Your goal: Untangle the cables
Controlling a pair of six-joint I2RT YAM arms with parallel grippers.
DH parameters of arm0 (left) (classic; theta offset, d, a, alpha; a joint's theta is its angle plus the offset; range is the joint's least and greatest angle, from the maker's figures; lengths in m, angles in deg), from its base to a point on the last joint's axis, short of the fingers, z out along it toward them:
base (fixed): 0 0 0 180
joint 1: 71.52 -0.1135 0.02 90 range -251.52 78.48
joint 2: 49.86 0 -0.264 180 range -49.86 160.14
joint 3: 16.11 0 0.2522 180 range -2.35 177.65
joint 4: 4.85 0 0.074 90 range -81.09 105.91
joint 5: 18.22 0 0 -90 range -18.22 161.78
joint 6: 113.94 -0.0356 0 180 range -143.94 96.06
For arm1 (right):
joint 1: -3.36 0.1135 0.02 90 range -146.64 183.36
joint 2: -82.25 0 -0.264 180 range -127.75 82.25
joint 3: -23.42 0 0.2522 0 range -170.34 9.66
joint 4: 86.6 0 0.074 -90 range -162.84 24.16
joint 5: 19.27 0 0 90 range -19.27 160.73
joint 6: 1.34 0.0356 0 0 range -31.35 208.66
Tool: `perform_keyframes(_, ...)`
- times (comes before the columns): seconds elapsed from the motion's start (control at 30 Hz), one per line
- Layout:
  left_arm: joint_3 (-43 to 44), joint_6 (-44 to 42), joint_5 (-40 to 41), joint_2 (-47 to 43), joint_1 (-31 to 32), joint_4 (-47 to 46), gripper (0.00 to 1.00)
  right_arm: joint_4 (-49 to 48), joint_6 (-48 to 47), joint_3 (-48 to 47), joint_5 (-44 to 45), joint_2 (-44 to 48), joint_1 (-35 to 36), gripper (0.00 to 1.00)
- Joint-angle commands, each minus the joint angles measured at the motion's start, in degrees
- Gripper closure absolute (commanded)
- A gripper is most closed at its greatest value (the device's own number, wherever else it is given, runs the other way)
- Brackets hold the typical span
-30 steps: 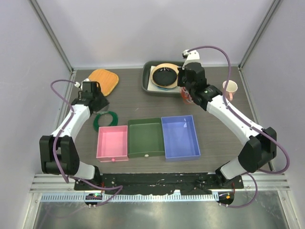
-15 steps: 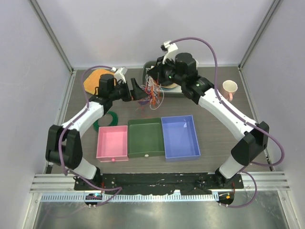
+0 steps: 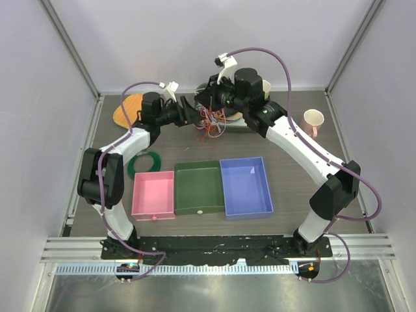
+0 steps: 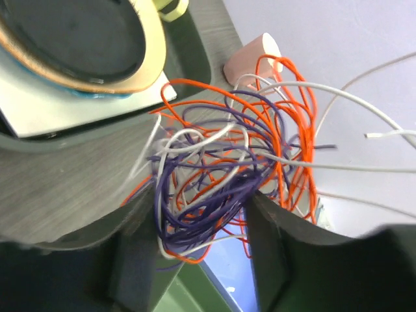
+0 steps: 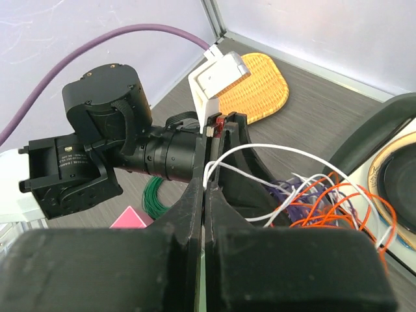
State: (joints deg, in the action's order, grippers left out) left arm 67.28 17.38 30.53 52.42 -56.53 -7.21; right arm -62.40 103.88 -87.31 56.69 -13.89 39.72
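Observation:
The cables [image 3: 209, 123] are a tangle of thin orange, dark purple and white wires, held up above the table behind the trays. In the left wrist view the tangle [image 4: 227, 175] hangs between the spread fingers of my left gripper [image 4: 201, 227], which is open around its lower loops. My left gripper [image 3: 195, 117] comes in from the left. My right gripper [image 5: 207, 185] is shut on a loop of white cable [image 5: 273, 151] just above the bundle. In the top view the right gripper [image 3: 208, 104] sits right beside the left one.
Pink [image 3: 153, 193], green [image 3: 199, 187] and blue [image 3: 246, 186] trays stand side by side in front. A dark green coiled ring [image 3: 144, 160] lies behind the pink one. An orange woven mat [image 3: 127, 107], a grey tray [image 4: 188, 58] with a dark bowl [image 4: 78, 39], and a cup [image 3: 313, 120] are at the back.
Both arms swung in from the sides to the middle back. The right gripper carried the tangle up there; the left gripper came in part-open and now stands around it.

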Motion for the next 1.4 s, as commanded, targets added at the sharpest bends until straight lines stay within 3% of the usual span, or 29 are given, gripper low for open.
perform_keyframes(0.0,2.4,-0.5,-1.1,-0.3,-0.2,-5.1,0.63,-1.8,0.7,-3.2,-1.3,1.3,0.1,0.99)
perform_keyframes(0.07,1.4,-0.8,0.9,-1.6,-0.2,-4.2,1.0,-0.9,0.7,-3.1,1.9,1.6,0.1,0.99)
perform_keyframes(0.13,0.7,-2.2,9.4,-3.1,-0.4,1.8,1.0,0.5,-0.3,-3.1,7.0,2.1,0.1,0.99)
perform_keyframes(0.17,0.4,-3.9,13.6,-5.0,-0.6,4.8,1.0,2.6,-1.1,-3.0,14.1,2.4,0.0,0.99)
perform_keyframes(0.2,0.6,-4.7,24.6,-5.9,-0.8,12.4,1.0,3.5,-1.9,-3.0,20.8,3.1,0.0,0.99)
perform_keyframes(0.3,1.2,-6.5,41.7,-7.8,-2.2,25.1,1.0,5.6,-4.5,-1.4,39.1,5.2,-1.4,0.99)
perform_keyframes(0.33,1.0,-6.6,43.8,-8.1,-2.9,26.9,1.0,5.6,-5.1,0.2,41.6,5.7,-2.1,0.99)
perform_keyframes(0.5,-3.3,-4.6,44.4,-8.9,-10.8,30.3,1.0,6.5,-4.7,4.7,45.9,9.5,-10.4,0.99)
perform_keyframes(0.57,-3.4,-4.1,48.4,-8.9,-11.8,31.7,1.0,6.6,-5.1,6.6,46.6,11.3,-12.8,0.99)
perform_keyframes(1.0,-2.0,-4.4,51.3,-6.5,-12.2,34.5,1.0,8.8,-9.8,5.0,49.3,16.7,-14.4,0.99)
perform_keyframes(1.2,-0.9,-3.7,55.8,-5.1,-12.2,37.4,1.0,9.1,-17.9,-0.6,63.1,19.3,-14.9,0.99)
perform_keyframes(1.37,-0.3,-3.4,56.6,-4.5,-12.2,38.3,1.0,7.7,-21.0,-3.1,67.5,22.0,-17.8,0.99)
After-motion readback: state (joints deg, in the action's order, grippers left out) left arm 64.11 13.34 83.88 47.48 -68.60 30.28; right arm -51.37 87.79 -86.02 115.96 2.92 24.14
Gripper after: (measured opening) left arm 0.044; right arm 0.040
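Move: The tangle hangs right at the open left fingers, its middle about 4 cm to their right, 1 cm ahead and 2 cm below. From the left hand, the tray lies some 19 cm ahead, 13 right and 20 below, the green coil about 20 left, 7 back and 20 below, the grey coil roughly 25 left and 2 back at table height. From the right hand, still pinching the white cable, the tangle's middle is about 3 cm ahead, 5 right and 16 below. The left fingers shut on the purple bundle of the tangle while the right keeps its pinch on the white cable; then the hands draw quickly apart. The left sweeps about 25 cm left and sinks 12 towards the coils, turning counter-clockwise and tipping its fingers down. The right swings 33 cm right, arcing forward and back, rising late and turning clockwise some 70 degrees. ##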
